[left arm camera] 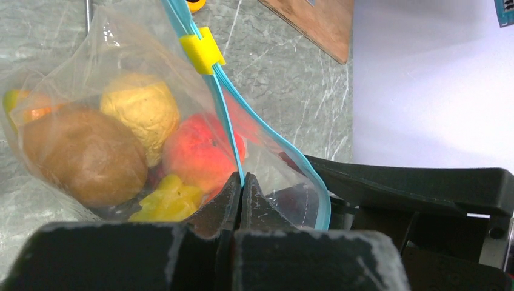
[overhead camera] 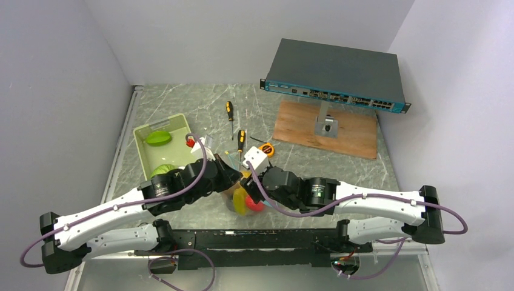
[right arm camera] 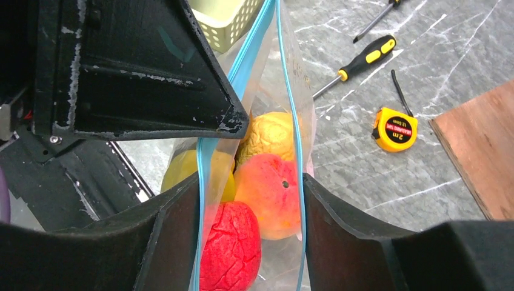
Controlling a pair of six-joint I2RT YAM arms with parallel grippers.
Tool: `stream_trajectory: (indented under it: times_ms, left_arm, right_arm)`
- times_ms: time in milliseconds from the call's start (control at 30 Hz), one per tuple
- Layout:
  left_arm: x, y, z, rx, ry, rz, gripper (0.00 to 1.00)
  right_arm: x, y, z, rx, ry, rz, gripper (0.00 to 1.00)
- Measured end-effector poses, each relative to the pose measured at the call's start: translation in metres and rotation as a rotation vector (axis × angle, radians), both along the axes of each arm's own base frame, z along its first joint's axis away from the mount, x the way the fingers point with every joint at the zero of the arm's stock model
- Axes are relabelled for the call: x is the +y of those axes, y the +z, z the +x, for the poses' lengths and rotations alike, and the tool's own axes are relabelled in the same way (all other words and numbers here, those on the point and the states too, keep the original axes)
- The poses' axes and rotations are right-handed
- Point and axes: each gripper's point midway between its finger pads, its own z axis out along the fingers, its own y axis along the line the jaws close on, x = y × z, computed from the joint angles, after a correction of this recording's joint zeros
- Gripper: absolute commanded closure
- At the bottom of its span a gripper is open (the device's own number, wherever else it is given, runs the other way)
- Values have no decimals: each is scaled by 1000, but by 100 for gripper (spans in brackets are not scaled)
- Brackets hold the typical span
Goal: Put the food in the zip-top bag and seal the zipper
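Note:
The clear zip-top bag (left arm camera: 121, 91) hangs between both grippers near the table's front edge (overhead camera: 242, 197). Inside lies food: a brown fruit (left arm camera: 85, 154), a pale yellow one (left arm camera: 140, 106), a peach (right arm camera: 270, 194), a red fruit (right arm camera: 233, 248) and a yellow piece (left arm camera: 166, 203). My left gripper (left arm camera: 242, 182) is shut on the teal zipper (left arm camera: 221, 103), below its yellow slider (left arm camera: 202, 50). My right gripper (right arm camera: 250, 206) stands open astride the bag's mouth. The two teal edges lie apart there, one against each finger (right arm camera: 339, 224).
A pale green tray (overhead camera: 138, 145) at the left holds two green fruits (overhead camera: 159, 138). Two screwdrivers (overhead camera: 230, 112) and a yellow tape measure (overhead camera: 267, 149) lie behind the bag. A wooden board (overhead camera: 339, 136) carrying a network switch (overhead camera: 336, 76) stands at the back right.

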Motion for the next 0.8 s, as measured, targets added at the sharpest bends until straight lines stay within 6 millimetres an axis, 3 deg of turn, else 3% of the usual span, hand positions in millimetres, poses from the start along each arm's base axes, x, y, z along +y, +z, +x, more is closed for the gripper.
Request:
stream_trajectory:
  times_ms: [67, 167, 367, 467, 533, 633, 700, 800]
  left_arm:
    - [2, 1, 1, 11, 17, -1, 100]
    - [4, 4, 2, 15, 33, 2, 100]
    - [7, 5, 4, 5, 42, 18, 96]
    - [10, 7, 5, -14, 35, 31, 77]
    - [14, 10, 5, -38, 27, 39, 51]
    - [26, 25, 7, -107, 14, 25, 24]
    - [37, 37, 7, -170, 2, 7, 13]
    - [53, 49, 5, -271, -30, 21, 6]
  right_arm:
    - [2, 1, 0, -5, 5, 4, 45]
    - [4, 2, 1, -12, 9, 8, 59]
    - [7, 3, 1, -33, 25, 8, 100]
    - [9, 2, 1, -41, 45, 18, 100]
    - [8, 2, 3, -43, 51, 23, 100]
    - [-1, -1, 12, -44, 42, 18, 100]
    - [-8, -3, 16, -37, 51, 23, 100]
    - [-17, -2, 19, -22, 80, 41, 100]
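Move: My left hand still pinches the rim of the zip-top bag; the stretch of rim my right hand is about to grip lies some 3 cm to its right and 2 cm back, level with it. That stretch already runs between my open right fingers, about 1 cm ahead and 1 cm left. From my right hand the yellow slider is roughly 8 cm ahead and 5 cm left. The red pomegranate sits about 1 cm ahead and 12 cm below, the yellow pepper some 4 cm left of it. I take over the rim with my right hand: its fingers shut on both blue zipper strips, with about a centimetre's drift left. As they finish closing, my left fingers start to open wide and let go, and that hand backs off about 5 cm up and 4–5 cm left, tipping up some 15 degrees. Keeping its pinch, my right hand then draws the rim some 2–3 cm right and 2 cm forward. ##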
